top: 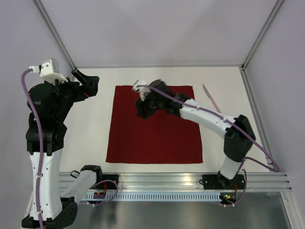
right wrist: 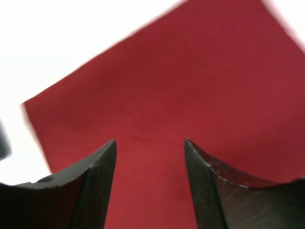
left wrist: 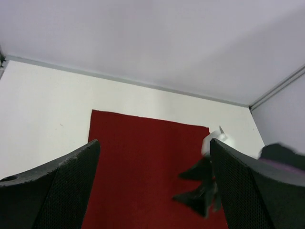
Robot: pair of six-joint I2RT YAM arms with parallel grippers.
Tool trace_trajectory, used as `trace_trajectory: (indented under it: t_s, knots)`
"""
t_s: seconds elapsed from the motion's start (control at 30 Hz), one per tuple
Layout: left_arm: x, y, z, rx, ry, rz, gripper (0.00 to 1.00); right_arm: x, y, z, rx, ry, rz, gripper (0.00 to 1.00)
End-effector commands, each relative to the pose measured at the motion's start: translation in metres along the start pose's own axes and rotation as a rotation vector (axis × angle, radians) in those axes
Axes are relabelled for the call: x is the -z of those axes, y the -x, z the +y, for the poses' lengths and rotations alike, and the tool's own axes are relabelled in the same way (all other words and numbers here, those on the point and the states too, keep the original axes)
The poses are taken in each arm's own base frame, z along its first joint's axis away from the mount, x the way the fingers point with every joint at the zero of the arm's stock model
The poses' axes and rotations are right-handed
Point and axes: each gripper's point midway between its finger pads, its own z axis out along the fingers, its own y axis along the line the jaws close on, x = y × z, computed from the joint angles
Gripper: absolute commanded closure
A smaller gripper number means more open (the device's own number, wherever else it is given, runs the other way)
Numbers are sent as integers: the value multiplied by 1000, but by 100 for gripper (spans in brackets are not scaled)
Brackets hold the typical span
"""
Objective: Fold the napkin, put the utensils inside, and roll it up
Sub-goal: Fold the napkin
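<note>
The dark red napkin (top: 157, 138) lies flat and unfolded in the middle of the white table. A slim pale utensil (top: 211, 98) lies on the table just beyond the napkin's right edge. My right gripper (top: 142, 109) hovers over the far middle part of the napkin, open and holding nothing; in its wrist view the gripper (right wrist: 150, 142) frames only red cloth (right wrist: 190, 86). My left gripper (top: 88, 85) is raised off the napkin's far left corner, wide open and empty. Its own view looks between its jaws (left wrist: 153, 143) across the napkin (left wrist: 143, 162) towards the right gripper (left wrist: 198, 188).
The white table (top: 90, 138) is enclosed by pale walls with metal corner posts (top: 57, 36). A metal rail (top: 167, 183) carrying both arm bases runs along the near edge. The right arm (top: 214, 121) stretches over the napkin's right half.
</note>
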Motion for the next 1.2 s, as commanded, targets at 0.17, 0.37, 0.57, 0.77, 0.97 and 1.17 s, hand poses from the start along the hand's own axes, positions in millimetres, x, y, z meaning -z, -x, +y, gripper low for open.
trace_trajectory:
  t_s: [0.17,0.37,0.57,0.77,0.97,1.17]
  knots:
    - [46,29,-1,63,78,-57,0,-95,-58,185,281,247,145,47]
    - [65,43,4,38,128,-94,0,-121,-88,258,375,326,146,51]
    - [69,41,6,25,140,-86,0,-139,-108,283,421,334,141,51]
    - [68,34,12,16,161,-71,0,-157,-120,281,435,309,125,52]
    - [67,28,16,16,172,-60,0,-173,-134,270,460,266,127,53]
    - [68,24,18,19,178,-55,0,-175,-149,265,475,261,143,60]
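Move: The napkin's near-left corner lies about 22 cm back, 22 cm to the left and 19 cm below the right gripper. From that corner, the napkin's near-right corner is some 46 cm to the right on the same line, and the metal rail runs about 5 cm farther back. The far-left corner is roughly 24 cm ahead of the right gripper and 20 cm left. From the left gripper, the near-left corner lies about 16 cm back, 2 cm left and 43 cm below. Sweep the right gripper back, left and down across the napkin to its near-left corner, some 20 cm each way, turning about 30 degrees counter-clockwise; ease forward a couple of centimetres as you finish sinking. Narrow the fingers but leave them apart, tips close over the corner. Draw the empty left gripper back about 6 cm and slightly left, rising, then partly sinking. ##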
